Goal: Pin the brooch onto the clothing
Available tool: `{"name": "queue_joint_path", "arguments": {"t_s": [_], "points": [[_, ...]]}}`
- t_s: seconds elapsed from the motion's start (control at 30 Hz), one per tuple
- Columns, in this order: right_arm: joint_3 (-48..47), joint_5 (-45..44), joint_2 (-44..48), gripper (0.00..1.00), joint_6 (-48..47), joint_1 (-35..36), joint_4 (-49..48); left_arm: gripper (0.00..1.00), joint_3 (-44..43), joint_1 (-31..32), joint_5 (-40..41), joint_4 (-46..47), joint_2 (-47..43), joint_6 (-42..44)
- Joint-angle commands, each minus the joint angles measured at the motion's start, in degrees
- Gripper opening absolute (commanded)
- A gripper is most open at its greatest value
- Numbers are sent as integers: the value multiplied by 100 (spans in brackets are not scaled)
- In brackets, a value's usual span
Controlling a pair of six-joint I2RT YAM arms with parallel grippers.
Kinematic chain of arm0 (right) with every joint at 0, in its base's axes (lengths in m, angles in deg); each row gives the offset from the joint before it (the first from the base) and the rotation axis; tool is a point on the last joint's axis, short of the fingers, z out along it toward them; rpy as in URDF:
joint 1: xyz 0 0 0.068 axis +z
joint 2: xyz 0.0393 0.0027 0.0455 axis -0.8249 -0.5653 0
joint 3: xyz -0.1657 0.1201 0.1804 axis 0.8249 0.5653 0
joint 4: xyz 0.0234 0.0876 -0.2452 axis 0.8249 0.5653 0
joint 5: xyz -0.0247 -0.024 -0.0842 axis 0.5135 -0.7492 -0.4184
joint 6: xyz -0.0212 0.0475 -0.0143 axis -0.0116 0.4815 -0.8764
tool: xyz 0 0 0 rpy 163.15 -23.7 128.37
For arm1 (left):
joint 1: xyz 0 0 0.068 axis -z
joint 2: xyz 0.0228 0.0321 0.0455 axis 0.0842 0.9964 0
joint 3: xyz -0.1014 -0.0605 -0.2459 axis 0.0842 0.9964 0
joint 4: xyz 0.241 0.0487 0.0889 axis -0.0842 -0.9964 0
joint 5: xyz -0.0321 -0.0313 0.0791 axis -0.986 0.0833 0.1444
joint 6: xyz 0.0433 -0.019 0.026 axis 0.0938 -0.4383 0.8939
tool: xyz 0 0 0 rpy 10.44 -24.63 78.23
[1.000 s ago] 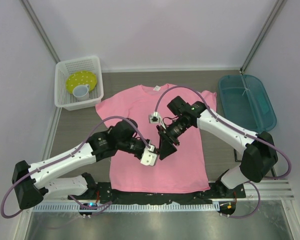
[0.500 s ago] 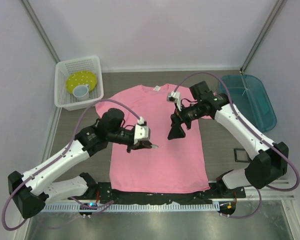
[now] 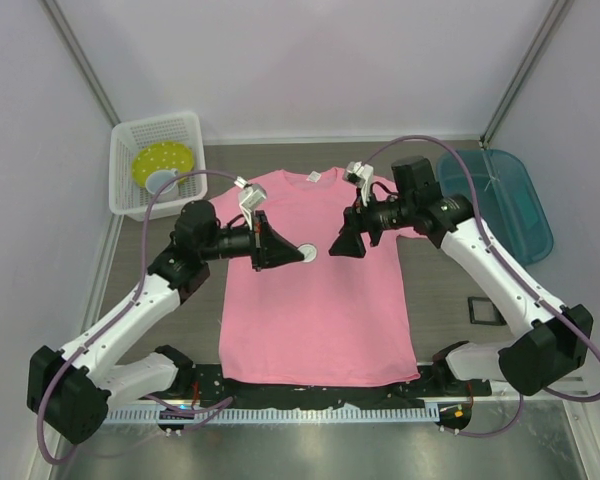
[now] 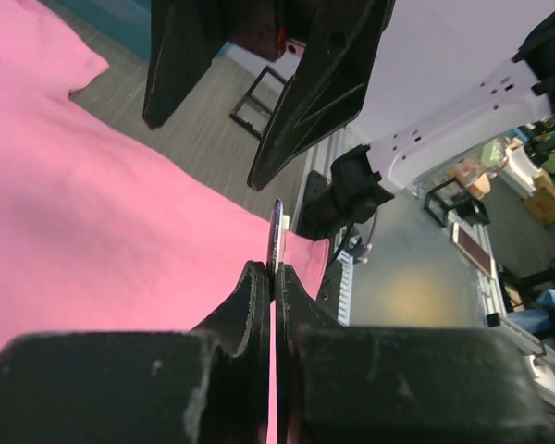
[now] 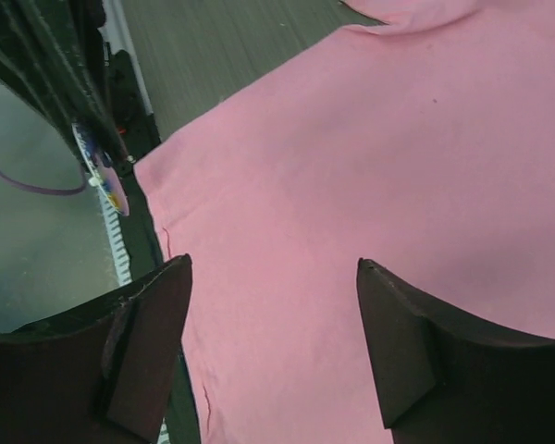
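Note:
The clothing point(image 3: 315, 300), a pink T-shirt, lies flat on the table with its collar at the far side. My left gripper point(image 3: 292, 254) hovers over the chest area, shut on the brooch point(image 3: 306, 253), whose whitish side faces up. In the left wrist view the brooch point(image 4: 277, 236) shows edge-on as a thin disc pinched between the closed jaws of the left gripper point(image 4: 276, 270). My right gripper point(image 3: 345, 243) faces it from the right, a short gap away, open and empty. The right wrist view shows the right gripper point(image 5: 274, 265) spread wide above bare pink cloth point(image 5: 351, 139).
A white basket point(image 3: 192, 125) holding a yellow dish and a cup stands at the back left. A teal bin point(image 3: 520, 190) sits at the back right. A small black square case point(image 3: 481, 309) lies on the table right of the shirt.
The grippers parted over the shirt's middle: the left shut on the brooch, the right opened. Both then rose toward the collar end and now face each other.

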Motion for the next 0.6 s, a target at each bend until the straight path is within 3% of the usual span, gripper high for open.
{"name": "queue_joint_path", "arguments": {"t_s": [0.0,0.23,0.57], "points": [[182,1113,168,74,452,23,-731,0,182,-118,-179,1446,-101,-866],[542,1747,238,59,1418,23,-1680,0,596,-347,-170,2457,-180,-1253],[684,1905,107,60,2404,146,-2859,0,789,-453,-152,2643,-268,-1376]]}}
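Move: The left hand holds the brooch in its shut fingertips, the disc's middle about 2 cm to the right of that hand point. From the open right hand, the brooch lies roughly 10 cm to the left, 5 cm back and 3 cm above. The middle of the pink shirt is some 5 cm ahead of the left hand, 5 cm to its right and 18 cm below. The right hand closes in on the held brooch, going left, up and back by about 5 cm in all, while its fingers, pointing left and down, tip up some 20 degrees towards level and narrow their gap from wide to moderately open without touching the disc. The left hand keeps its shut grip on the brooch and lifts it 2 to 3 cm, easing a little forward and left as its right-pointing fingertips tip up about 10 degrees. ##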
